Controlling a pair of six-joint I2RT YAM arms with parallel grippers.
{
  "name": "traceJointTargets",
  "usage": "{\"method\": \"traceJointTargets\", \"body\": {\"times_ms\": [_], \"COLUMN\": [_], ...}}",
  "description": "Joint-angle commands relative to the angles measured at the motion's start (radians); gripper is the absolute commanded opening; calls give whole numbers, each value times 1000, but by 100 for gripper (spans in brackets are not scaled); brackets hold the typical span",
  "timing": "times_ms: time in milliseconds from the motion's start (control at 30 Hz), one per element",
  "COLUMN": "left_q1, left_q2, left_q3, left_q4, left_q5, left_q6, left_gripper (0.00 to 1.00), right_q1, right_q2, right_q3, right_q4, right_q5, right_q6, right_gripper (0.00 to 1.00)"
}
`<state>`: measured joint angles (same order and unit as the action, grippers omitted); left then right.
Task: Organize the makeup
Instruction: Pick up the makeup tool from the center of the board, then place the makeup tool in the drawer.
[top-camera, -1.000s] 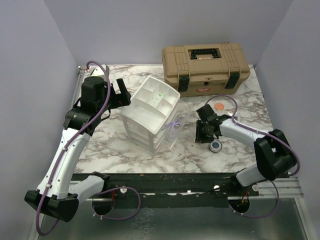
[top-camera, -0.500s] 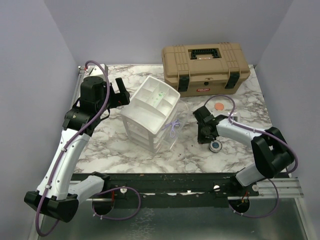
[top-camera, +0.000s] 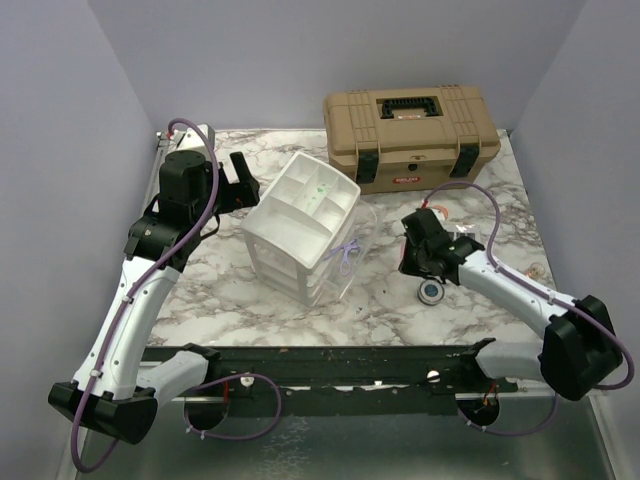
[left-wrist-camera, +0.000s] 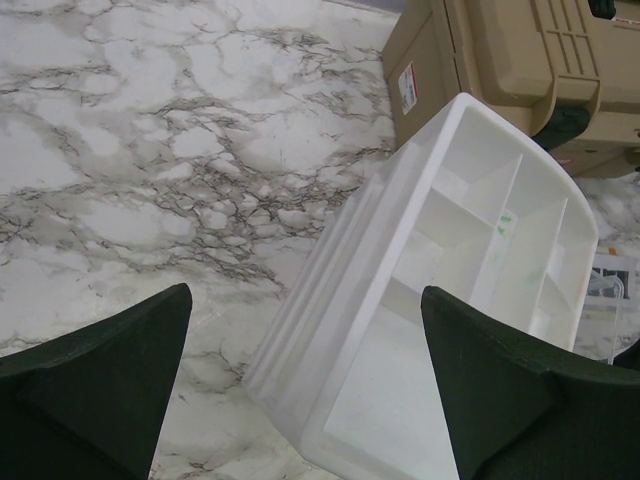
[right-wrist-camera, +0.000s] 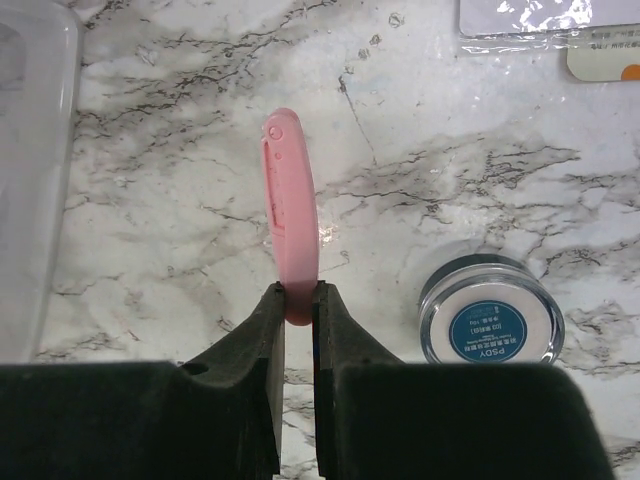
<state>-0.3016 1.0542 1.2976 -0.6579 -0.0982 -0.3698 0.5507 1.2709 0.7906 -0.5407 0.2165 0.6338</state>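
Observation:
My right gripper (right-wrist-camera: 298, 290) is shut on the lower end of a long, slim pink tool, which is held over the marble. In the top view this gripper (top-camera: 416, 256) is right of the drawer unit. A round blue-centred compact (right-wrist-camera: 490, 322) lies flat just to its right, also visible from above (top-camera: 431, 291). My left gripper (left-wrist-camera: 305, 295) hangs wide open over the near left edge of the white drawer unit (left-wrist-camera: 470, 260), holding nothing; from above it (top-camera: 240, 180) is at the unit's left.
The white drawer unit (top-camera: 300, 225) stands mid-table with its top tray open. A tan toolbox (top-camera: 410, 135) sits shut at the back. A clear plastic case (right-wrist-camera: 30, 150) lies left of the right gripper, and a white packet (right-wrist-camera: 550, 15) lies beyond it.
The right gripper's jaws have shut on the slim pink tool, and the right arm's elbow has swung out to the right. The left arm has stayed put.

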Motion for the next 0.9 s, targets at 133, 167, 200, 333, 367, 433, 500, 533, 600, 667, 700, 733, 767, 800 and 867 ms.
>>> {"method": "traceJointTargets", "body": {"times_ms": [133,167,200,333,367,433,500,533,600,667,700,733,767,800,867], "left_q1": [-1,-1,-1,-1,-1,-2,-1,-1,-1,-1,-2,-1,-2,-1,-2], "left_q2": [-7,-5,-3,0,-2,-4,-5,-4,1,1,3,4,6,7,7], "left_q3": [8,10,12,4,2,-2,-4,-4,-4,-4,-4,-4,-7,-9,-17], "left_q4": [29,33,37,49,49,49,49,49,48,49,48,49,49,49,47], "left_q5": [13,20,30,56,58,69,86,96,125,136,138,142,148,155,159], "left_q6": [-18,-18,-18,-20,-21,-17,-13,-10,-9,-14,-13,-11,-8,-6,-7], "left_gripper": [99,99,99,99,99,99,99,99,99,99,99,99,99,99,99], "right_q1": [49,49,49,49,49,49,49,49,49,49,49,50,50,50,51], "right_q2": [-223,-239,-247,-237,-238,-242,-234,-225,-212,-205,-200,-195,-188,-182,-177], "right_q3": [30,44,66,153,160,168,175,180,182,176,174,175,178,179,173], "right_q4": [-11,-9,-11,-13,1,45,87,105,144,177,188,190,192,199,231], "right_q5": [60,48,27,-66,-96,-167,-255,-297,-365,-408,-420,-426,-435,-447,-473], "right_q6": [90,84,75,62,66,78,96,106,128,148,156,160,163,168,178], "right_gripper": [4,4,4,4,4,5,5,5,5,6,6,6,6,6,7]}}
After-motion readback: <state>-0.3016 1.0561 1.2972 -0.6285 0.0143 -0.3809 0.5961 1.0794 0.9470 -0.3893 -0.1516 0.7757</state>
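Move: I already hold the pink makeup tool in my right fingers, some 6 cm over the board. The organizer's open clear drawer lies about 11 cm to the left, 3 cm farther out and roughly level with my fingers, with the purple scissors inside it. The round jar stands 6 cm to the right, 3 cm nearer and 6 cm below. From my left hand the drawer is some 23 cm to the right, 3 cm nearer and 24 cm below. With the pink tool still pinched, I lift my right hand about 15 cm, nearly straight up at first, then swing it some 10 cm left towards the open drawer. The fingers tip up forward early on, and then the wrist rolls about 30 degrees so that they point more to the left. My empty left hand, still wide open, eases 2 cm to the right. ##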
